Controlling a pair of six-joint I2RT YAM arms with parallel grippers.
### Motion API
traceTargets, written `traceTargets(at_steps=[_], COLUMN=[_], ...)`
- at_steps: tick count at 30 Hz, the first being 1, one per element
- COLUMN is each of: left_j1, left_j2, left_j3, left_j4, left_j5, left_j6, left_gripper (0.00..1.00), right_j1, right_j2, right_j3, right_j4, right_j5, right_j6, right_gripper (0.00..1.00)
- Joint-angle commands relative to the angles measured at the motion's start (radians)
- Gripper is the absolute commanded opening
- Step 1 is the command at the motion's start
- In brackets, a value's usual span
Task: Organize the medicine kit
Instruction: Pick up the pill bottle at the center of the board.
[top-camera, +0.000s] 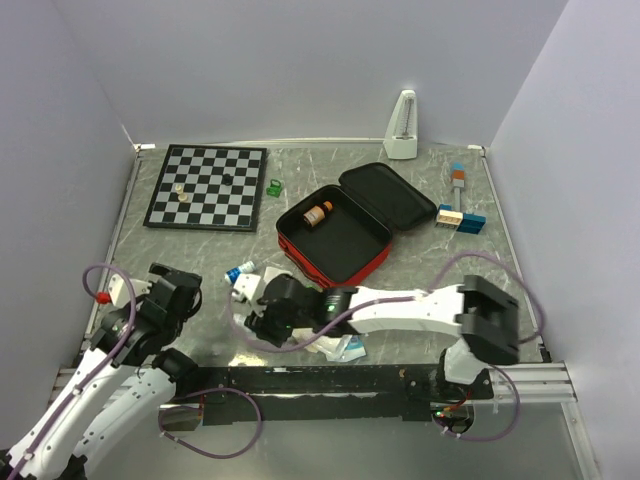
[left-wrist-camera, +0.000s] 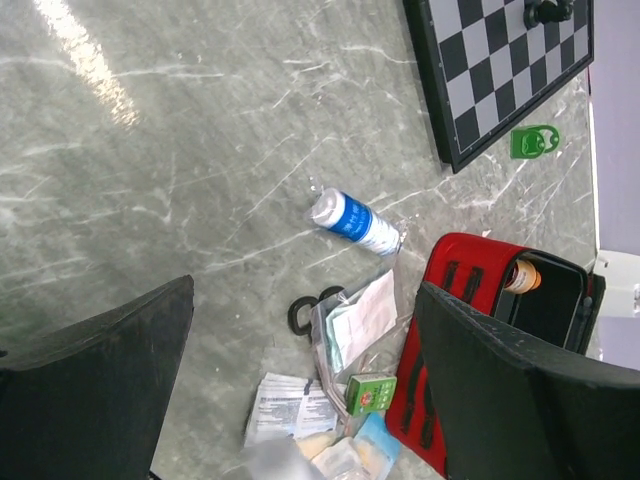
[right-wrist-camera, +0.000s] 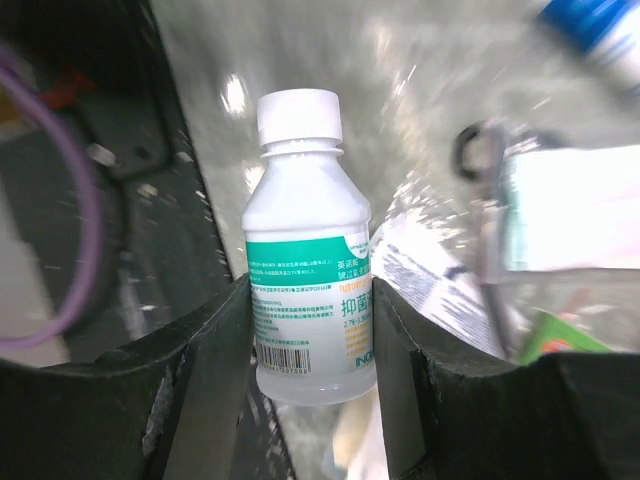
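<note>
The medicine kit lies open in the middle of the table, a red case with black lining and an amber bottle inside. My right gripper is shut on a white bottle with a teal label and a white cap, both fingers pressed on its lower half. From above, the right gripper sits left of the kit's near corner. My left gripper is open and empty above the table, with the kit to its right. From above, the left gripper is at the near left.
A blue-white tube lies on the marble. Near it are a clear bag of papers, a green box, leaflets and black loops. A chessboard, a green piece, a metronome and small blocks stand further back.
</note>
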Motion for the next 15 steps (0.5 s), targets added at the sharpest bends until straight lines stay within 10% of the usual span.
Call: traceTargets(at_steps=[1, 15], left_j1=[-0.004, -0.004], left_j2=[0.045, 0.103], left_j3=[0.056, 0.005], left_j4=[0.068, 0.203], left_j5=[-0.049, 0.003], left_j6=[0.037, 0.066], left_gripper=[0.96, 0.96], right_j1=[-0.002, -0.568], right_j2=[-0.192, -0.328], right_j3=[-0.004, -0.007], right_j4=[-0.009, -0.137], right_j5=[0.049, 0.247], right_j6=[0.027, 0.638], right_gripper=[0.3, 0.29])
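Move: The right hand already holds the white pill bottle. The red-and-black kit, lying open, has its middle about 22 cm ahead of this hand, 17 cm to its right and 6 cm lower; the brown bottle inside is about 27 cm ahead and 14 cm right. The blue-capped bottle lies 13 cm ahead, 3 cm left, the gauze packet 11 cm ahead, 4 cm right. From the left hand the kit is 17 cm ahead, 30 cm right. Keeping the white pill bottle pinched between its fingers, the right hand first lifts nearly straight up, then sweeps fast forward and to the right towards the open kit, about 18 cm out and 12 cm higher in all. The wrist swings some 50 degrees clockwise and its fingers tip up towards level. The empty left hand, still open, eases forward and up by about 3 cm. ##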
